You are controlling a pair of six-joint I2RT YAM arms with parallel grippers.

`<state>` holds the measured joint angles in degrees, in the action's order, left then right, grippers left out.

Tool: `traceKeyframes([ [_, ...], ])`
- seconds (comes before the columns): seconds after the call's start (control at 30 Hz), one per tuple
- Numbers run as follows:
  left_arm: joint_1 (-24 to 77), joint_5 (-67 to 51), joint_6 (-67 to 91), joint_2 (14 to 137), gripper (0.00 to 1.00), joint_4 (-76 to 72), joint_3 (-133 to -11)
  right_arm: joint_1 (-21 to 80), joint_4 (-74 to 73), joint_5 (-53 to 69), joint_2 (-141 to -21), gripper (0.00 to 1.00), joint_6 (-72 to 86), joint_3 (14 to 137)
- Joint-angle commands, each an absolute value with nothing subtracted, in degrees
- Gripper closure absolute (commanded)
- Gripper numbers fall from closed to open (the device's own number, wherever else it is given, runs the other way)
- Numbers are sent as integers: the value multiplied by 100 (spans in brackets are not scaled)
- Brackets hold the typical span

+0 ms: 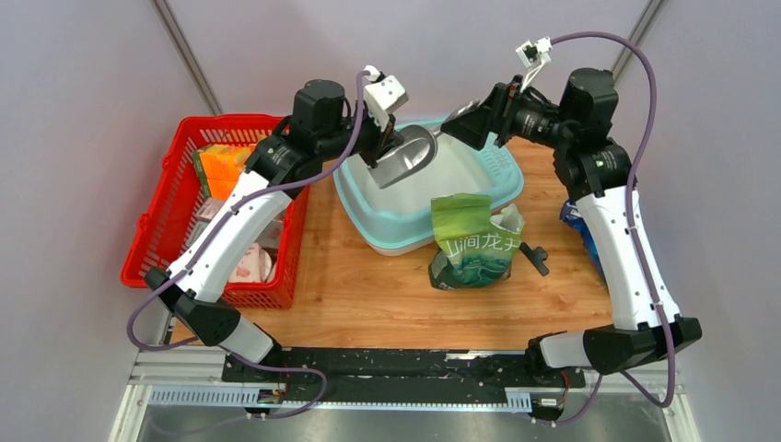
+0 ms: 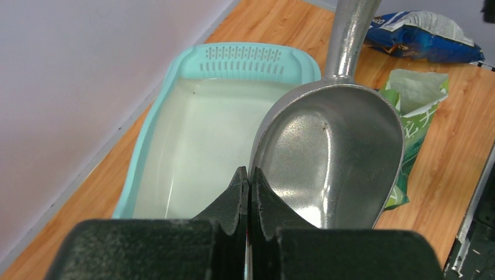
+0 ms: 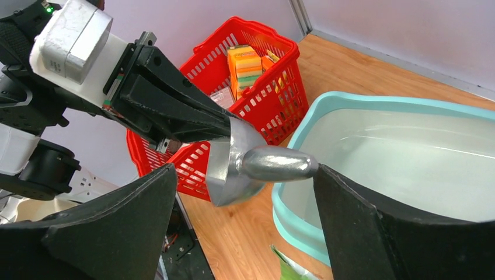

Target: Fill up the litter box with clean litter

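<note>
The light-teal litter box [image 1: 368, 216] lies at the table's back centre, its whitish inside bare [image 2: 192, 140]. No clean litter is in view. Above the box's left end hangs an empty grey metal scoop [image 1: 412, 152], and my left gripper [image 1: 385, 155] is shut on the bowl's rim [image 2: 250, 175]. My right gripper [image 1: 460, 124] stands open at the scoop's handle [image 3: 274, 164]. The handle's end lies between its wide fingers [image 3: 244, 169], close to the right one. A green printed bag [image 1: 472, 241] stands open-topped in front of the box.
A red mesh basket [image 1: 157, 230] with packets stands at the left, close to the box. A blue bag [image 1: 573, 219] lies under the right arm. A small black object [image 1: 534, 256] rests beside the green bag. A wall runs close behind the box.
</note>
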<state>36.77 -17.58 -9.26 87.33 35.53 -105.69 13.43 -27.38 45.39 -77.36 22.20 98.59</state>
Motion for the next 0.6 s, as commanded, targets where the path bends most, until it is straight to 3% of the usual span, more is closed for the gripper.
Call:
traceKeyframes([
  [0.0,3700,-1986,-668,8640,100,3252,-10653,1450,-2329,4580,-7839,12,2435,10151],
  [0.13,3727,-2004,-791,8605,100,3191,-10635,1538,-2382,4491,-7927,21,2426,10169],
  [0.3,3753,-1916,-940,8604,100,3121,-10582,1582,-2399,4517,-7972,39,2426,10108],
  [0.57,3806,-1749,-1160,8631,100,3023,-10573,1617,-2478,4544,-7963,50,2347,10037],
])
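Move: Just in front of the right hand's open fingers is the scoop's handle, its middle about 3 cm to the left and 2 cm ahead, roughly level. The scoop's blade is some 13 cm left, 3 cm nearer the base and 5 cm lower. Well below lies the litter box, its middle about 5 cm left and 6 cm ahead; the green bag stands some 5 cm right and 9 cm back. From the left hand, already pinching the blade's rim, the handle lies about 9 cm right, 3 cm ahead and 4 cm higher. Easing left along the scoop's handle by about 1.5 cm, with a slight drop, the right hand brings its fingers farther around the handle and closes them from nearly wide open to about half, then comes almost to a stop. The left hand keeps its pinch on the blade's rim and holds the scoop nearly still over the litter box. ##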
